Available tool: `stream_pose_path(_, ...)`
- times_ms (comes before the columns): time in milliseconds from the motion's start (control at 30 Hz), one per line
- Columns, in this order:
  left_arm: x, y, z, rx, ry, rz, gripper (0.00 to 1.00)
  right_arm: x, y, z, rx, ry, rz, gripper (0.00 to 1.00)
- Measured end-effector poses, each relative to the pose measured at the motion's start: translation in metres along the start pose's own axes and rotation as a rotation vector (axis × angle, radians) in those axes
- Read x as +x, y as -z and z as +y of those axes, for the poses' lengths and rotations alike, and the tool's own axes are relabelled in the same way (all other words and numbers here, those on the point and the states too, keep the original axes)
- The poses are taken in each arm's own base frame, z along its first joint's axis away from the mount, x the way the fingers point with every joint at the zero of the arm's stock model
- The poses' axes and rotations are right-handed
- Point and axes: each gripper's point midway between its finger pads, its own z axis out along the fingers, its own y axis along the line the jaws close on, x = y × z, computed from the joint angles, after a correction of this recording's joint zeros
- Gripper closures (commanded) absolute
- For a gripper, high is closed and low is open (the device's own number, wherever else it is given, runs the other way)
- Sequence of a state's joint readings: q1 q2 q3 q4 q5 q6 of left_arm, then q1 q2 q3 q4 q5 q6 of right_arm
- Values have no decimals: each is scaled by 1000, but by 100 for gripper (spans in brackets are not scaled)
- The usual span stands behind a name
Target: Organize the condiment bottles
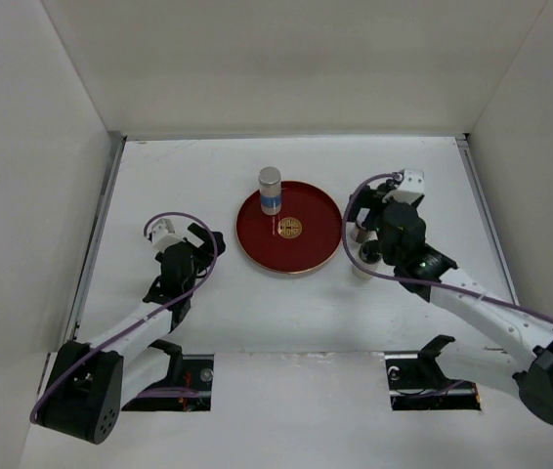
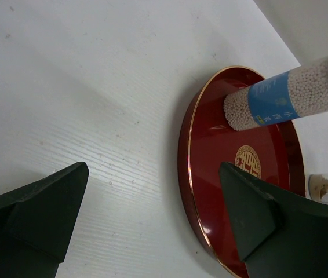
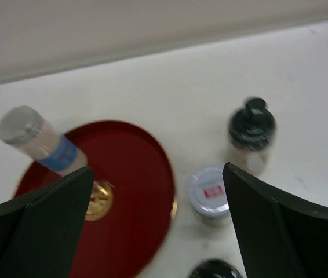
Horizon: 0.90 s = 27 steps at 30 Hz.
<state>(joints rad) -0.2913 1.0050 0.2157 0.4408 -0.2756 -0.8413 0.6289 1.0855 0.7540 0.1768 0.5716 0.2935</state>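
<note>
A tall grey-capped bottle (image 1: 271, 190) with a blue label stands on the far left part of the red round tray (image 1: 306, 249). In the right wrist view that bottle (image 3: 39, 142) is at the left. A white-lidded jar (image 3: 209, 191), a black-capped bottle (image 3: 252, 130) and another dark cap (image 3: 213, 269) stand on the table right of the tray (image 3: 123, 197). My right gripper (image 3: 158, 220) hovers open over the tray's right rim and these jars, holding nothing. My left gripper (image 2: 152, 214) is open and empty at the tray's (image 2: 210, 145) left rim, with the bottle (image 2: 285, 98) beyond.
White walls close in the table on the left, back and right. In the top view my right arm (image 1: 408, 239) covers most of the jars beside the tray; one pale jar (image 1: 365, 258) shows under it. My left gripper (image 1: 210, 249) sits left of the tray.
</note>
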Motion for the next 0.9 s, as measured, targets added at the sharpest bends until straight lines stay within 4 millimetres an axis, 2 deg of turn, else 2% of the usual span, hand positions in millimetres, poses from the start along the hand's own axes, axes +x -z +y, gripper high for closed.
stream_pose_path(133, 3, -1, 2, -7, -4, 9, 0, 44, 18, -35, 105, 21, 120, 0)
stream_pose_path(233, 4, -1, 2, -6, -5, 11, 0, 79, 26, -50, 147, 44, 221, 0)
stream_pose_path(400, 4, -1, 1, -5, -5, 11, 0, 118, 23, -51, 155, 51, 345, 0)
stream_pose_path(500, 3, 0, 1, -3, -4, 8, 0, 137, 21, -51, 164, 64, 398, 5)
stream_pose_path(600, 1, 0, -1, 3, -2, 1, 0, 147, 21, -53, 175, 69, 425, 12)
stream_pose_path(767, 1, 0, -1, 4, -1, 2, 0, 148, 23, -57, 193, 75, 434, 42)
stream_pose_path(900, 2, 0, -1, 3, -2, 3, 0, 139, 33, -64, 216, 97, 423, 45)
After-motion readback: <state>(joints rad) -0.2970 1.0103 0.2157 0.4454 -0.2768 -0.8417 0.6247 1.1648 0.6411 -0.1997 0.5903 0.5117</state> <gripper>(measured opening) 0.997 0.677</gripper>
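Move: The black-lidded bottle lies about 18 cm below the right hand, some 4 cm back and 2 cm to its right. The grey-lidded jar stands about 9 cm farther out than that bottle, and the small dark-capped bottle some 16 cm farther out and 5 cm to its right. The red tray's middle is about 8 cm ahead of the right hand and 18 cm to its left. From the left hand the black-lidded bottle is roughly 39 cm to the right, about level. The right fingers come down astride the black-lidded bottle and pinch it at its lid. To get there, the open hand sinks about 15 cm, drawing back some 4 cm and slightly right early on while tipping down about 25 degrees; after closing, it starts back up by about a centimetre. ##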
